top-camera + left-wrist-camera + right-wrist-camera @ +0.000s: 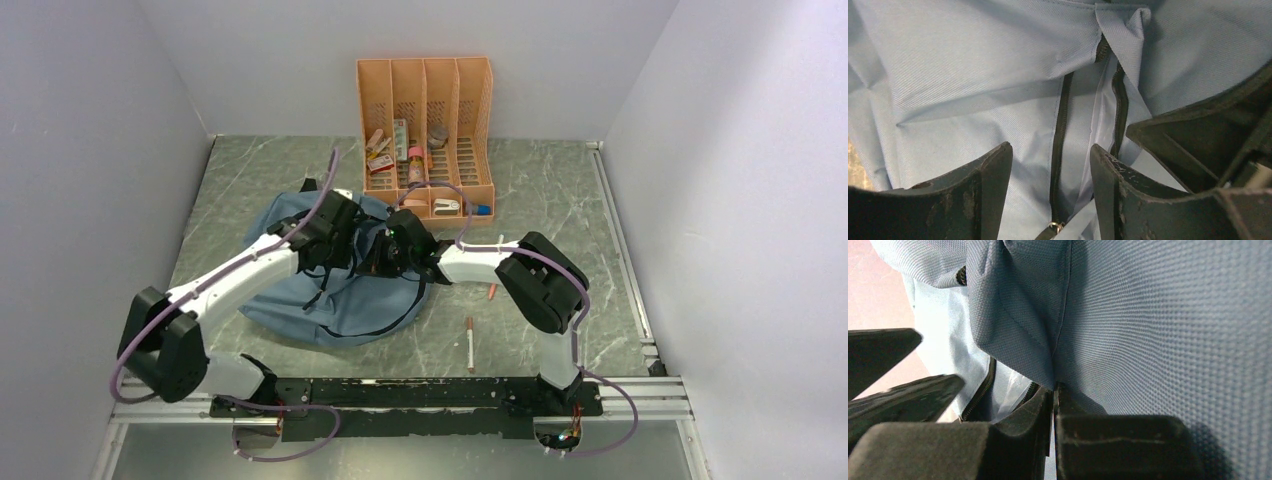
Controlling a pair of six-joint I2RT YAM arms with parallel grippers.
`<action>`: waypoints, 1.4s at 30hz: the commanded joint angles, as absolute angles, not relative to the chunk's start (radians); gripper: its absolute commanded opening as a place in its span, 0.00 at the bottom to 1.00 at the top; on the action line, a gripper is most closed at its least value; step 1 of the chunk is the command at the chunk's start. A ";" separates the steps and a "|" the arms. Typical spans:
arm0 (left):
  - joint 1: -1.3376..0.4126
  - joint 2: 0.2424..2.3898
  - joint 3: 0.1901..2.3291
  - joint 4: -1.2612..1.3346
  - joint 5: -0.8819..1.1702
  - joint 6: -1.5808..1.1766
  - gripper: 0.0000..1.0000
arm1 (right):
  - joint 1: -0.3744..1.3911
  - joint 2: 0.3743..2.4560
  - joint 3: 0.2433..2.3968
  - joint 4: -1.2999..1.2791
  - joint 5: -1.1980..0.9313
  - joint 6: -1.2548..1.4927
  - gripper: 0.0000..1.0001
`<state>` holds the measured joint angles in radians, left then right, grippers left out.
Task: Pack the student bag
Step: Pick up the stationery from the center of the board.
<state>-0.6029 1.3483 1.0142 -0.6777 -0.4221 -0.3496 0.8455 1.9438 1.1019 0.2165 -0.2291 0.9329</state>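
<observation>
The student bag (340, 305), dusty-blue with black straps, lies slumped on the table left of centre. Both grippers meet over its top. My left gripper (352, 243) is open; in the left wrist view (1051, 147) its fingers straddle the black zip (1060, 125) without gripping it, and a metal zip pull (1055, 226) shows low between them. My right gripper (388, 255) is shut, pinching a fold of the bag's fabric (1018, 315) at its fingertips (1054, 387). The zip stands partly apart, with pale lining (1100, 110) showing inside.
An orange slotted file organizer (425, 100) stands at the back, holding several small items. A pen (470, 343) and a short pink stick (493, 292) lie on the marbled table (560, 200) right of the bag. White walls close in on three sides.
</observation>
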 commanded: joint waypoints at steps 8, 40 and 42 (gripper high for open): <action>-0.600 1.507 1.020 -0.641 -0.471 -0.345 0.61 | 0.828 1.959 1.075 0.151 -0.242 0.906 0.07; -0.597 1.435 1.172 -0.724 -0.531 -0.351 0.05 | 0.814 1.919 1.071 0.146 -0.242 0.847 0.07; -0.595 1.376 1.171 -0.700 -0.537 -0.351 0.05 | 0.814 1.906 1.080 0.129 -0.225 0.829 0.07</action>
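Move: The bag cloth beside the zip, next to be pinched, lies about 6 cm below the open left fingers, some 2 cm ahead and 2 cm to their left. The right gripper's pinch on the bag is roughly 6 cm to the left hand's right, level with it and 6 cm lower; the organizer's front edge is about 12 cm ahead, 16 cm right and 9 cm below. From the right hand, that cloth is some 8 cm left, 2 cm ahead, at its height. Left hand sinks some 6 cm, pinches bag cloth beside the zip, lifts 5 cm; right keeps its pinch. ##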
